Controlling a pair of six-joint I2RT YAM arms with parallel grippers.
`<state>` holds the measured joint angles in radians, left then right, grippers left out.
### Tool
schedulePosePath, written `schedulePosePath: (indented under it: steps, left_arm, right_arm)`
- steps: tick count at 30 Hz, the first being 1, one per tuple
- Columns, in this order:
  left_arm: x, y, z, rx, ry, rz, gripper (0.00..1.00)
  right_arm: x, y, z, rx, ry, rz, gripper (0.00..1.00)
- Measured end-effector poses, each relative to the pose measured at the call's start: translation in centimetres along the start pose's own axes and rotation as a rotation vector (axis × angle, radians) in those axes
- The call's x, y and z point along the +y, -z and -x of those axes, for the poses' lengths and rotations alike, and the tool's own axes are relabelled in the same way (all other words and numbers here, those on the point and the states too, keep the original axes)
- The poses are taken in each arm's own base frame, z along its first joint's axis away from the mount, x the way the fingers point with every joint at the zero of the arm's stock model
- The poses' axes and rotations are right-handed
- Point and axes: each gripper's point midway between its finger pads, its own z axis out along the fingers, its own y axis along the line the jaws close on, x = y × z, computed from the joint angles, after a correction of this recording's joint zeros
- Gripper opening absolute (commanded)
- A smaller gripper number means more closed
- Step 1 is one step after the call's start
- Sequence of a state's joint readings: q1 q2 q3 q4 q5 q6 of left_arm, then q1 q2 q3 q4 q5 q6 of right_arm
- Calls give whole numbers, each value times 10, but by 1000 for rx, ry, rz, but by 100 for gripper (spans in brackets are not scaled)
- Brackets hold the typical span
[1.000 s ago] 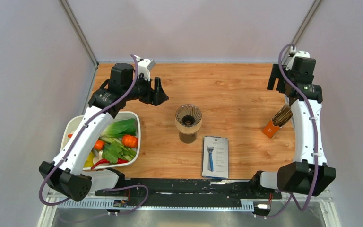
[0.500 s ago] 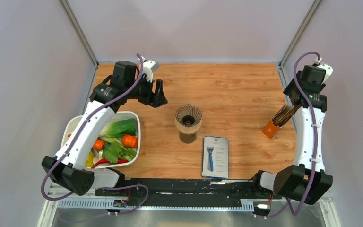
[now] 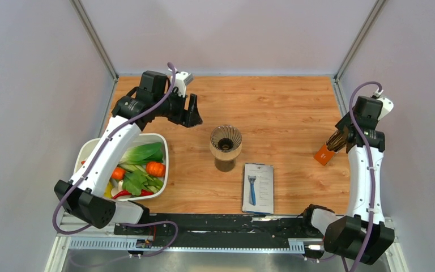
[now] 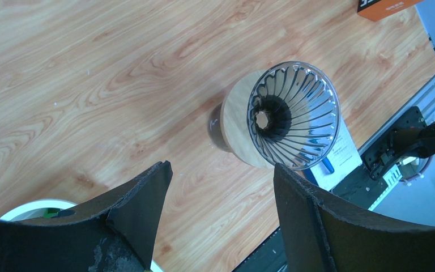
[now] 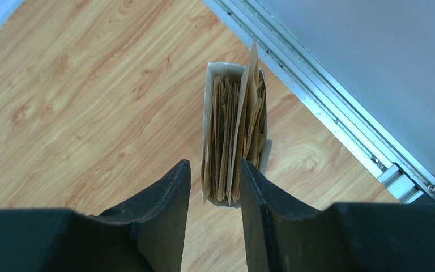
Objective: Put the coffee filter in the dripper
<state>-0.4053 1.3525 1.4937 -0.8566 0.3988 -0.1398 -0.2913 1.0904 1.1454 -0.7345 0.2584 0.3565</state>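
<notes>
The dripper (image 3: 226, 141), a translucent brownish ribbed cone on a wooden collar, stands upright mid-table; the left wrist view looks into it (image 4: 293, 113). Several tan coffee filters (image 3: 336, 138) stand packed on edge in an orange-sided box (image 3: 323, 154) at the right. My right gripper (image 3: 342, 131) hangs just above that stack. In the right wrist view its fingers stand a narrow gap apart (image 5: 214, 164), with nothing between them and the filters (image 5: 235, 136) just beyond the tips. My left gripper (image 3: 191, 113) hovers wide open (image 4: 222, 167) at the dripper's back left.
A white bowl (image 3: 166, 164) of vegetables sits at the front left under the left arm. A boxed razor (image 3: 259, 188) lies flat in front of the dripper. The metal frame rail (image 5: 340, 119) runs close to the right of the filter box.
My right arm has swung forward from the back right corner to above the filter box, and its jaws have narrowed. The left gripper has shifted only slightly.
</notes>
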Motion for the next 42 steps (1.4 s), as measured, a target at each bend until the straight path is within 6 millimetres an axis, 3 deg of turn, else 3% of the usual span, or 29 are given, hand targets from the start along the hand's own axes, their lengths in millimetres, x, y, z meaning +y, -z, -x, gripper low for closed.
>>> schedulePosePath:
  steps: [7, 16, 27, 42]
  left_arm:
    - [-4, 0, 10, -14, -4, -17, 77]
    - [-2, -4, 9, -3, 2, -19, 77]
    - [-2, -4, 9, -2, 5, -19, 77]
    - [-3, -4, 9, -2, 7, -19, 78]
  right_arm:
    - [-5, -10, -25, 62, -6, -18, 36]
    - [-9, -17, -45, 106, -11, -29, 31]
    - [-9, -18, -43, 96, -20, -29, 23]
    - [-17, -25, -50, 109, -50, -48, 18]
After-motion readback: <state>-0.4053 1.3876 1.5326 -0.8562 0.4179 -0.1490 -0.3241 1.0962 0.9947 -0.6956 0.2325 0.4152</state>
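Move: My right hand, fingers partly open and pointing forward-right and down, hovers over the coffee filters: the packet's middle lies about 1 cm ahead, 1 cm to the right and some 10 cm below, upper edges nearer. The orange box holding them is centred beneath, roughly 14 cm down. The dripper is about 43 cm left and 4 cm back, 11 cm lower. From my left hand the filters lie some 54 cm right, level with it, 15 cm lower. I lower my right hand about 5.5 cm, mostly at the start, with a pause partway, easing roughly 1 cm back so the fingertips come down to the near end of the coffee filters' upper edges. Meanwhile I narrow the fingers to about half their gap, around the line of the upright paper edges, and tilt the wrist some 5 degrees; no grip on a filter can be seen yet. ##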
